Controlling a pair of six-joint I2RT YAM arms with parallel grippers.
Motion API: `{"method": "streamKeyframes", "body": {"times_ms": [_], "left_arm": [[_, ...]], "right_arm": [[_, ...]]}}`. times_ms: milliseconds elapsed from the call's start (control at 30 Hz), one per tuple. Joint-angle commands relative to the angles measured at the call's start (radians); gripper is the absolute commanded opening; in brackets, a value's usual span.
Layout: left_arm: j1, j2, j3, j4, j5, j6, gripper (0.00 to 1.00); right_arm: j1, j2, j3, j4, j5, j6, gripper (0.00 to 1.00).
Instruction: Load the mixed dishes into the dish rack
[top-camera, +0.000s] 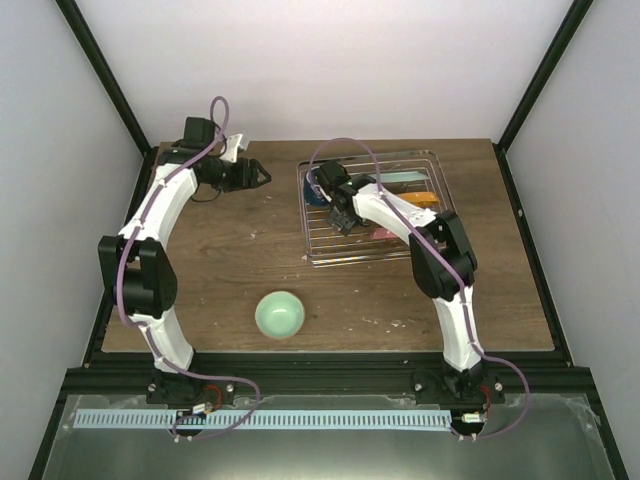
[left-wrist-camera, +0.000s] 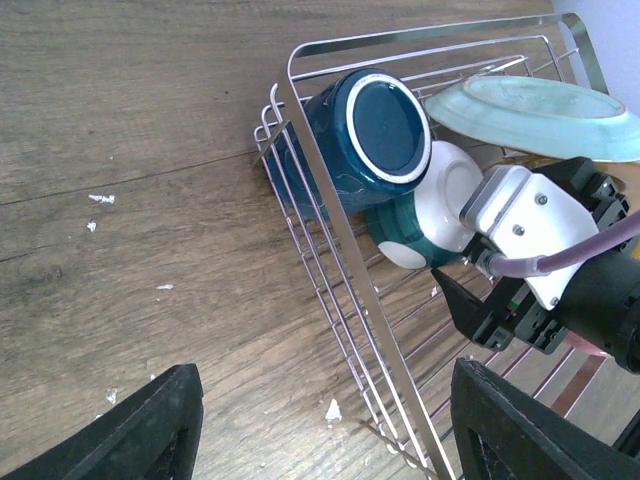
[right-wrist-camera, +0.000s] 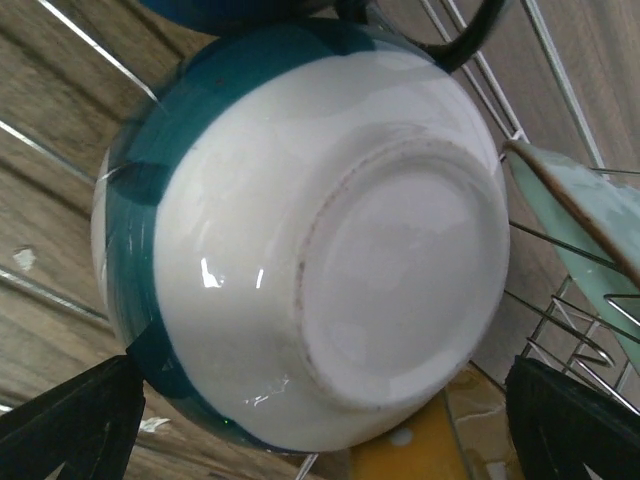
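Observation:
The chrome dish rack (top-camera: 432, 236) stands at the back right of the table. Inside it, the dark blue mug (left-wrist-camera: 365, 135) lies on its side along the left side, toward the back. Against the mug leans the cream-white bowl (right-wrist-camera: 330, 230), which has a teal rim and its base turned up. My right gripper (top-camera: 340, 217) hangs open right over this bowl, a finger (right-wrist-camera: 70, 420) on each side, neither visibly touching. The mint-green plate (left-wrist-camera: 540, 115) stands on edge beyond. The mint-green bowl (top-camera: 280, 314) sits on the table near the front. My left gripper (top-camera: 262, 177) is open and empty, left of the rack.
In the top view an orange plate face (top-camera: 422, 198) and a pink-red plate (top-camera: 384, 232) also lie in the rack. The rack's wire corner (left-wrist-camera: 340, 240) is just ahead of my left fingers (left-wrist-camera: 130, 430). Small white crumbs (left-wrist-camera: 100, 200) dot the wooden table (top-camera: 230, 250).

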Motion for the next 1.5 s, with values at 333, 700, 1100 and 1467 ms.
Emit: {"method": "streamKeyframes", "body": {"times_ms": [333, 700, 1100, 1467], "left_arm": [[0.005, 0.007, 0.013, -0.009, -0.001, 0.017, 0.70], [-0.009, -0.037, -0.058, -0.042, -0.014, 0.034, 0.69], [-0.135, -0.248, -0.335, -0.158, -0.137, -0.029, 0.69], [-0.209, -0.429, -0.578, -0.331, -0.208, -0.139, 0.72]], "right_arm": [[-0.001, -0.120, -0.053, 0.059, -0.105, -0.023, 1.00], [0.054, -0.310, -0.087, 0.029, -0.249, -0.016, 1.00], [-0.140, -0.298, 0.154, 0.113, -0.461, 0.301, 1.00], [-0.302, -0.291, 0.242, 0.003, -0.464, 0.458, 1.00]]}}
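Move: The green bowl stands roughly 25 cm back from the left hand, 6 cm to its right and 19 cm below; the rack's near left corner is about 8 cm back, 14 cm right. From the right hand the green bowl is about 26 cm back and 17 cm left. Just in front of the right fingers, some 4 cm ahead and 4 cm down, is the white-and-teal bowl; the blue mug lies 9 cm ahead, 8 cm left, the plate 12 cm ahead, 12 cm right. Up and away from the white-and-teal bowl goes the open right hand, rising some 23 cm, first easing back and left, then swinging forward and right over the rack as its fingers turn about 50 degrees from down towards the left. The left hand waits, then draws back about 19 cm and sinks 7 towards the green bowl, fingers still open and tipping further down. ##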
